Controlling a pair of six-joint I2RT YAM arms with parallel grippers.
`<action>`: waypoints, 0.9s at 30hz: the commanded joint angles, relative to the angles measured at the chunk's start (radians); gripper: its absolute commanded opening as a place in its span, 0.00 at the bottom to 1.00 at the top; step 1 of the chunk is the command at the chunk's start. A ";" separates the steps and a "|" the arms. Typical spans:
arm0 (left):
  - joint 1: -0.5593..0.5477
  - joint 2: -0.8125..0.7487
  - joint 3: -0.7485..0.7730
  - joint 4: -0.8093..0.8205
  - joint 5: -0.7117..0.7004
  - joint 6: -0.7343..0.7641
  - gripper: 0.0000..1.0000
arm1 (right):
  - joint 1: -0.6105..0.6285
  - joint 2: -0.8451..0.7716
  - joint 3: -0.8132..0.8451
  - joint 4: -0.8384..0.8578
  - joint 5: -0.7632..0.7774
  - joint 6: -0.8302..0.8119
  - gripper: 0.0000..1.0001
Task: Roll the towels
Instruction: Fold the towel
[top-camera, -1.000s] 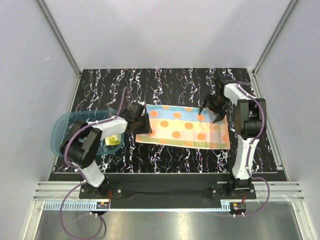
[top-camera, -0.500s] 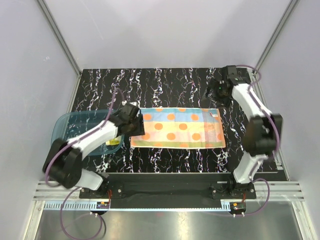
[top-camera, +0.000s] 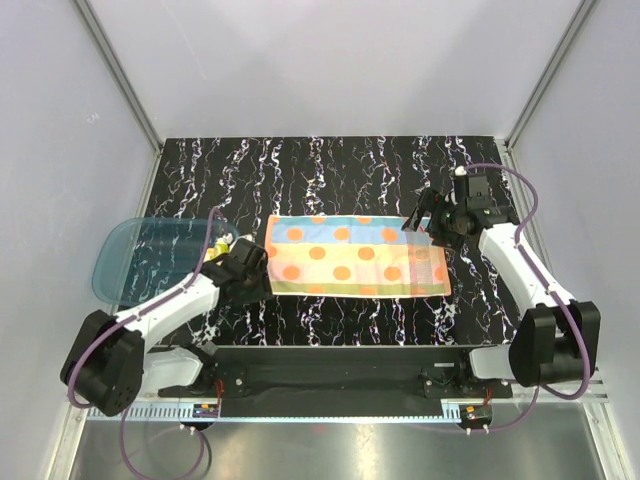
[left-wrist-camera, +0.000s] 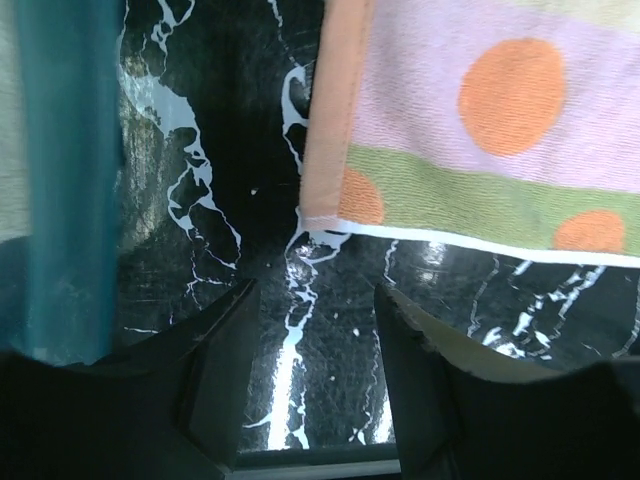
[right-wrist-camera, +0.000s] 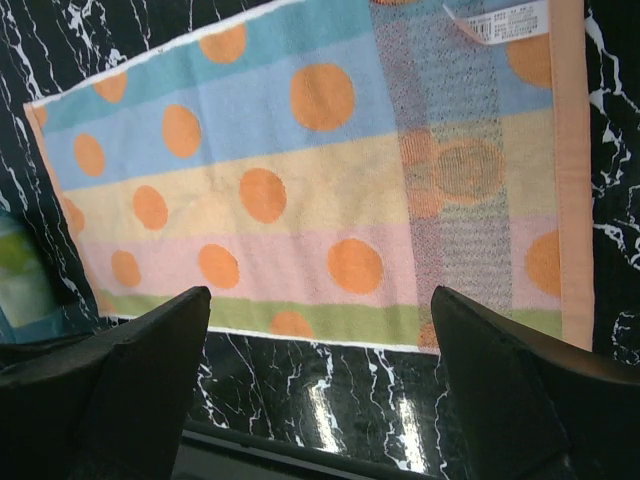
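The striped towel with orange dots lies flat in the middle of the table, a white label showing at its right end. My left gripper sits low just off the towel's near-left corner; it is open with only bare table between its fingers. My right gripper hovers above the towel's right end, wide open and holding nothing. A bit of the yellow towel shows in the tray behind the left arm.
The translucent blue tray sits at the left table edge, right beside my left gripper. Black marbled table surrounds the towel. Grey walls close in the left, right and far sides.
My left gripper let go of the towel's left edge, opened and moved toward the near-left corner. The towel now lies straighter. My right gripper rose over the towel's right end.
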 joint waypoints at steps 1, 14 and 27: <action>-0.003 0.050 -0.006 0.063 -0.061 -0.032 0.54 | 0.000 -0.098 -0.027 0.036 -0.049 -0.022 1.00; 0.002 0.170 0.046 0.103 -0.104 -0.033 0.52 | 0.000 -0.201 -0.079 0.020 -0.069 -0.046 1.00; 0.010 0.248 0.046 0.157 -0.066 -0.015 0.13 | 0.001 -0.209 -0.087 -0.012 -0.003 -0.020 1.00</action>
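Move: The near left corner of the spotted towel lies about 4 cm straight ahead of the left hand and some 2 cm below it. The towel's middle is about 11 cm ahead and 20 cm to the right. The blue bin's middle is roughly 23 cm to the left and 10 cm ahead, with the yellow towel in it about 10 cm left and 14 cm ahead. From the right hand, that corner is about 34 cm left, 8 cm back and 14 cm down. Down about 2 cm first, then level and forward about 4 cm, the left hand slides its half-open fingers astride the spotted towel's near left corner and closes them there, pinching the peach side hem just beyond the corner. The right hand, wide open above the towel, draws back about 3 cm and ends some 3 cm higher. ##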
